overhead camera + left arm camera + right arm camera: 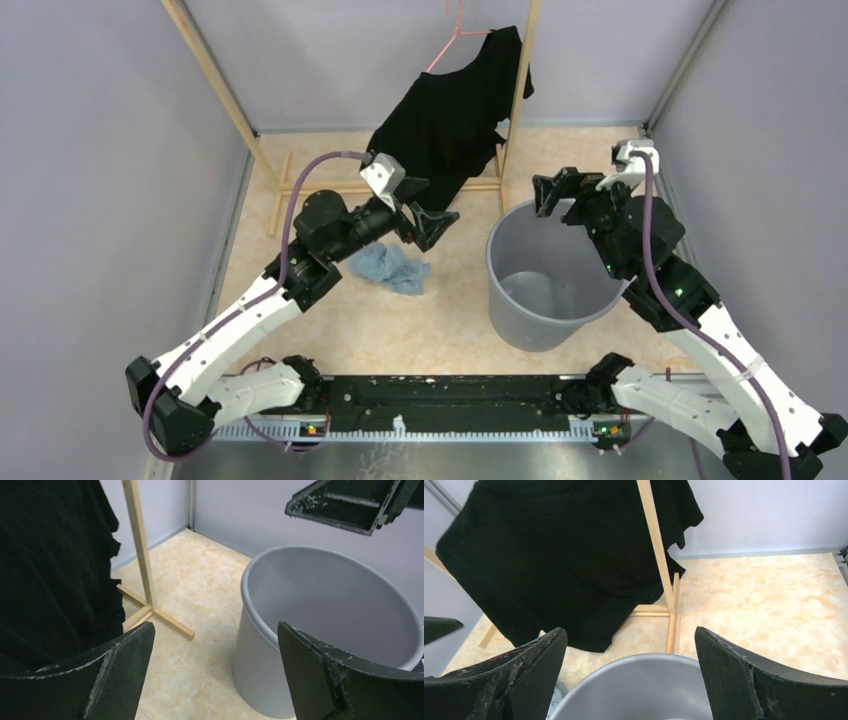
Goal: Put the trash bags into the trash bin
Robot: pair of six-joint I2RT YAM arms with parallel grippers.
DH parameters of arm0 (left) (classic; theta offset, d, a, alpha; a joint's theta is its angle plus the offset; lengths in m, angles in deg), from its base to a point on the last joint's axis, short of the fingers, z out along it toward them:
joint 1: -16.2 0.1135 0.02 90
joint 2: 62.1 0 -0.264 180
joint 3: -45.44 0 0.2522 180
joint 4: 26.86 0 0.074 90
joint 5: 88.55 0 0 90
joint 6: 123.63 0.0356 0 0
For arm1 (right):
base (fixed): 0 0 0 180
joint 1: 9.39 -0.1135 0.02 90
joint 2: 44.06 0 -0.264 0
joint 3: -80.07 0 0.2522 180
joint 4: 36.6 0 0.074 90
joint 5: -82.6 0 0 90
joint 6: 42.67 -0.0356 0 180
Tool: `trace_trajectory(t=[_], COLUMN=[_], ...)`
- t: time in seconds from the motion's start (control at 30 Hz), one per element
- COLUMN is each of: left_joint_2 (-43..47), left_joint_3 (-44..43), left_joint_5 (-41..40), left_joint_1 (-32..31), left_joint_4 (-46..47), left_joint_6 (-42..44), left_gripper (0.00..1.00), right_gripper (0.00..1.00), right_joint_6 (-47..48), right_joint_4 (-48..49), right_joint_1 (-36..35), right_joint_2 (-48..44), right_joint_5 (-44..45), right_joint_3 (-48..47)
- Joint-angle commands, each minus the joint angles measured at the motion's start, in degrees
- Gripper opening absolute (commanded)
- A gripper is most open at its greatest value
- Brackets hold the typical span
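Observation:
The pale blue trash bag (392,268) lies crumpled on the floor, left of the grey trash bin (530,330). The bin stands upright and looks empty inside. My left gripper (425,222) is open and empty, hovering above and just right of the bag, pointing toward the bin (325,605). My right gripper (558,190) is open and empty over the bin's far rim (639,665). A sliver of the bag (555,701) shows by the left finger in the right wrist view. In the left wrist view (215,675) the bag is out of sight.
A black shirt (450,110) on a pink hanger (450,40) hangs from a wooden rack (515,110) behind the bag and bin. The rack's base bars (155,612) lie on the floor near the bin. Grey walls enclose the area.

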Motion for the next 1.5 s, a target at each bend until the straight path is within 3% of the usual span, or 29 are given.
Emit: trace_trajectory(t=[0.0, 0.1, 0.23, 0.33, 0.43, 0.63, 0.73, 0.97, 1.33, 1.47], left_joint_2=[-0.94, 2.26, 5.50, 4.33, 1.03, -8.39, -10.57, -13.13, -21.55, -27.56], left_joint_3=[0.80, 10.13, 20.65, 21.47, 18.81, 13.87, 14.24, 20.15, 17.82, 13.08], left_joint_5=[-5.66, -15.58, -44.73, -67.59, -74.53, -70.39, -67.08, -54.99, -36.51, -23.15], left_joint_1=[-5.22, -11.96, -24.91, -33.79, -35.79, -35.76, -35.80, -36.47, -36.52, -30.88], left_joint_4=[2.09, 8.48, 15.89, 14.54, 5.79, -14.91, -17.92, -2.22, 14.55, 17.63], left_joint_6=[-2.04, -8.20, -8.59, -9.87, -17.99, -43.53, -49.44, -42.95, -26.28, -26.18], left_gripper=[0.98, 0.99, 0.99, 0.98, 0.98, 0.98, 0.98, 0.95, 0.98, 0.98], right_gripper=[0.99, 0.99, 0.99, 0.99, 0.99, 0.99, 0.99, 0.99, 0.99, 0.99], right_joint_6=[-0.50, -0.68, -0.75, -0.75, -0.77, -1.07, -1.27, -1.40, 0.78, 0.99], right_joint_4=[1.30, 1.91, 0.47, 1.37, 3.82, 3.29, 2.35, 3.57, 5.76, 5.59], right_joint_1=[0.12, 0.14, 0.10, 0.18, 0.14, 0.15, 0.13, 0.13, 0.15, 0.18], right_joint_2=[-2.75, -3.63, -4.09, -6.12, -8.33, -9.03, -10.45, -12.98, -12.76, -13.93], right_joint_5=[1.45, 0.81, -0.29, -1.30, -3.00, -4.72, -4.16, -4.20, -7.41, -7.85], right_joint_3=[-1.66, -1.47, -2.36, -0.86, 1.35, -1.10, -0.49, 3.05, 3.08, 3.33])
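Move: The trash bin's middle is about 20 cm to the left hand's right, 4 cm back and some 24 cm below, both hands being empty and open. The blue trash bag lies on the table about 10 cm to the left hand's left, 4 cm ahead and 36 cm down; the rack's right foot stands some 26 cm ahead and 15 cm right, also at table level. From the right hand, the bin's middle is about 6 cm back, 2 cm left and 24 cm below. The left hand, open and empty, drops about 26 cm towards the near-left side of the trash bin, working back and then right by some 10 cm each, while the wrist swings counter-clockwise, comes mostly back and tips the fingers down about 35 degrees, so that they end low, close against the bin's outer wall. The right hand, also open, eases back and up a few centimetres above the bin, its fingers tilting up a little. ##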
